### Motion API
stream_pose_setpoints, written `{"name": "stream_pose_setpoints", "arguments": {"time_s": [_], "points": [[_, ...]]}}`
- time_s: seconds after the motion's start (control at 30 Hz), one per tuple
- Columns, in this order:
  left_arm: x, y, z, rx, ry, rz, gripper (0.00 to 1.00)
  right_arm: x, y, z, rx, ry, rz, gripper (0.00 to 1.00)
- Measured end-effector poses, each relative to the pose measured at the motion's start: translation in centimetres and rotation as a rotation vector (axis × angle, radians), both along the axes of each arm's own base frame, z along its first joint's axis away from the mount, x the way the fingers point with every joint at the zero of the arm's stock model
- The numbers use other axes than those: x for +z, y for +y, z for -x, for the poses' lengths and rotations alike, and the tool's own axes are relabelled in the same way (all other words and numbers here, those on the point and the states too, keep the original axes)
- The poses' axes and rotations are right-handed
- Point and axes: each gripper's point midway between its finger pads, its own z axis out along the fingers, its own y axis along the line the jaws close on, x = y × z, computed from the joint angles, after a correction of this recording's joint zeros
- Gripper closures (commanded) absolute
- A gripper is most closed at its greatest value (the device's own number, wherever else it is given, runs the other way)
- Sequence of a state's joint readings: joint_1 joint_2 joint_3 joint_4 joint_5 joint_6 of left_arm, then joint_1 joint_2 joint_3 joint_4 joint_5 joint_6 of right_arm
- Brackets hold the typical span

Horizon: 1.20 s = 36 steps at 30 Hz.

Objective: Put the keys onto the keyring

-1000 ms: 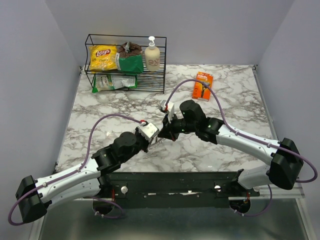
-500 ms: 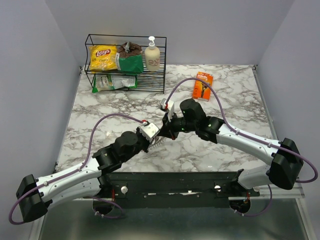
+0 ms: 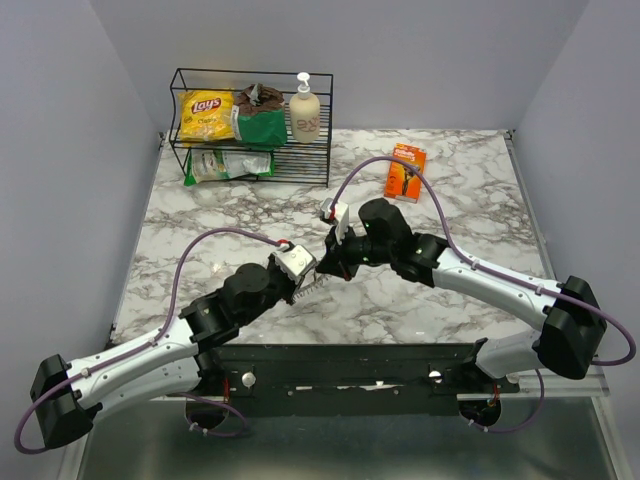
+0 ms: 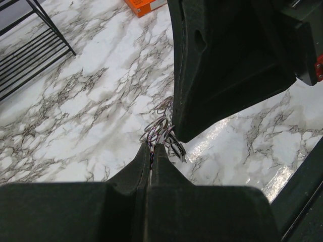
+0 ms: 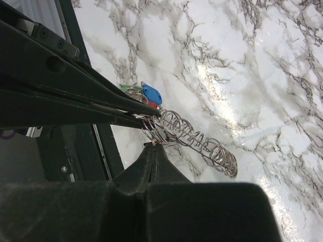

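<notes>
The keyring (image 5: 194,135) is a chain of silvery wire loops hanging well above the marble, between both grippers near the table's middle (image 3: 318,284). My right gripper (image 5: 154,145) is shut on one loop at its near end. My left gripper (image 4: 151,149) is shut on a thin loop of the same keyring (image 4: 162,126), and its fingers (image 5: 116,108) reach in from the left in the right wrist view. The keys cluster behind the left fingertips, with a blue head (image 5: 151,94), a red head (image 5: 153,104) and a sliver of green (image 5: 128,86).
A black wire rack (image 3: 252,160) at the back left holds snack bags and a soap bottle (image 3: 305,115). An orange box (image 3: 405,171) lies at the back right of the marble table (image 3: 470,210). The arms' black base rail (image 3: 340,365) runs along the near edge.
Both grippers stay shut on the keyring at the same spot. The left arm has barely moved and the loops sit about as high as before.
</notes>
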State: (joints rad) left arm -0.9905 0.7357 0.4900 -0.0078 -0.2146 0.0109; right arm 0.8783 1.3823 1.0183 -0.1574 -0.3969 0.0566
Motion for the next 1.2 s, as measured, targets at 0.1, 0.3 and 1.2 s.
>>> {"name": "stream_pose_setpoints", "arguments": {"time_s": [0.1,0.3,1.2], "points": [[0.0,0.0,0.0,-0.002,0.001,0.0,1.0,-0.1,-0.1,-0.1,-0.011,0.001,0.004,1.0],[0.3,0.1,0.1,-0.003,-0.004,0.008,1.0,-0.2,0.0,-0.1,-0.016,0.003,0.008,0.99],[1.5,0.0,1.0,-0.045,-0.039,0.078,1.0,2.4,-3.7,3.0,0.094,-0.257,-0.096,0.37]]}}
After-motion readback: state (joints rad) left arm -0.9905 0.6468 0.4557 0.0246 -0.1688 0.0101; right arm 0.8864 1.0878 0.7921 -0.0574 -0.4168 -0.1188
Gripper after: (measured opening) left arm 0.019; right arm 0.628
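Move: The keyring is still held at its near end in the left fingertips. Its middle lies about 3 cm ahead of the left hand, 4 cm to its right and 2 cm below. From the right hand, whose shut tips are on the ring's coils, the middle is about 3 cm ahead, level sideways and 2 cm below. The coloured keys hang roughly 6 cm to the right hand's left, 1 cm back and 6 cm lower. The right hand stays almost in place with its fingertips shut at the keyring's coils, then opens them to let go and backs away from the ring and the left hand, about 4 cm to the right and 3 cm back while rising some 2.5 cm, rolling about 15 degrees so that its forward side comes up. The left hand keeps its pinch on the keyring throughout, easing up about 1.5 cm and back about 1 cm. ##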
